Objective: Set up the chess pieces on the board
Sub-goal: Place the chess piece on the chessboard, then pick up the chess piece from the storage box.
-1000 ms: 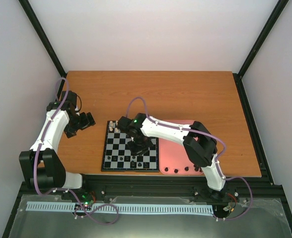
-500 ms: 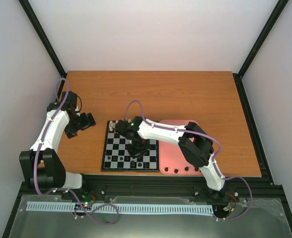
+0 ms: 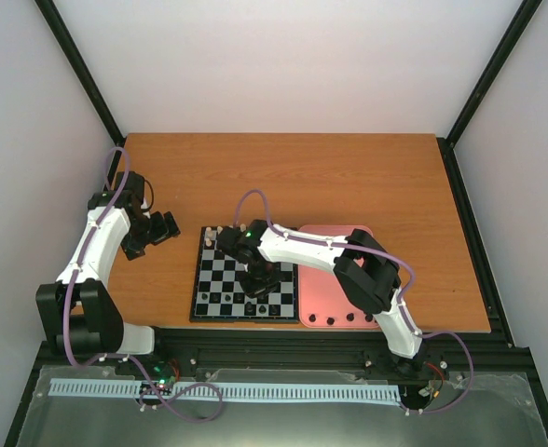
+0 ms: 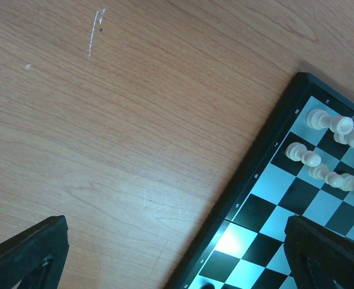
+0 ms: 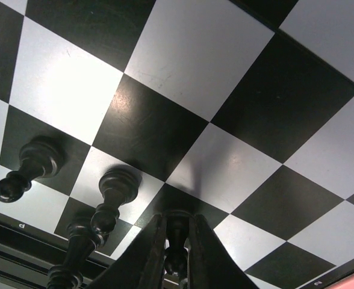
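The board [image 3: 220, 279] lies on the table between the arms. Over its near right part my right gripper [image 3: 258, 284] points down. In the right wrist view, the right gripper [image 5: 177, 224] is shut on a black chess piece [image 5: 177, 253] that stands upright on a black square of the board [image 5: 201, 54]. Three other black chess pieces [image 5: 114, 195] stand just left of it, near the board's rim. My left gripper [image 3: 157, 228] hovers open over bare table left of the board [image 4: 267, 198], nothing between its fingers [image 4: 32, 253].
Cream-white pieces [image 4: 330, 129] line the far edge of the board [image 3: 213, 237]. A pink tray [image 3: 325, 289] lies right of the board, with several black pieces [image 3: 333, 319] along its near edge. Bare wooden table spreads behind and to the right.
My right arm has barely moved over the board with the piece. The left arm has not moved.
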Robot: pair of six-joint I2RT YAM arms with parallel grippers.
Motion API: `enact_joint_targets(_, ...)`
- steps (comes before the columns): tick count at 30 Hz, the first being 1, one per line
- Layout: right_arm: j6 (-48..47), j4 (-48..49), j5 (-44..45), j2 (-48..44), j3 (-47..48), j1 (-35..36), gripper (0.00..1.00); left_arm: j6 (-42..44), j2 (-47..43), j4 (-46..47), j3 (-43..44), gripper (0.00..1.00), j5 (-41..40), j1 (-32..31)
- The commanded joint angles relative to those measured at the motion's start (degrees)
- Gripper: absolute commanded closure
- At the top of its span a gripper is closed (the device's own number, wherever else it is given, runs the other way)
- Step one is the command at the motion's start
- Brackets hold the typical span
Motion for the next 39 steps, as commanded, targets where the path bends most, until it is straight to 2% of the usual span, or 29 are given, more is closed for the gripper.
enact_joint_targets(1,-0.3,0.1,-0.1,1.4,-0.4,0.6,0.87,0.6,-1.2,0.6,0.2,0.0,-0.2,-0.3)
enact_joint_targets(11,-0.7,-0.2,0.1,1.0,-0.7,0.6,0.84,0.7,-1.1,0.4,0.3,0.0,-0.6,-0.4)
enact_joint_targets(32,0.0,-5.1,4.9,-6.8,3.7,0.2,0.63,0.8,-1.1,-0.1,1.5,0.0,-0.9,-0.3)
enact_joint_targets(35,1.7,-5.3,6.0,-10.6,1.8,-1.2,0.61,0.7,-1.1,0.0,1.5,0.0,-0.9,-0.3)
enact_joint_targets(39,4.3,-4.1,6.9,-18.4,-7.7,-6.7,0.61,0.7,-1.1,-0.1,1.9,0.0,-0.6,-0.3)
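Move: The black pawn between the right fingertips already stands on its square, straight below the hand and barely 1 cm down. Its neighbour pawn stands about 3 cm to the left, level with it. In the back row, one piece stands 3 cm straight behind, another about 3 cm back and 3 cm right, and a taller one 3 cm back and 3 cm left. From the left hand, that pawn lies some 22 cm right, 11 cm back and 9 cm down. The pawn is let go by the right fingers, which spread to over a third of their range while the hand first stays almost in place over the square. Then the hand lifts off with gathering speed, about 6 cm up, drifting some 2 cm right towards the pink tray and slightly forward, the fingers still parting most of the way. ##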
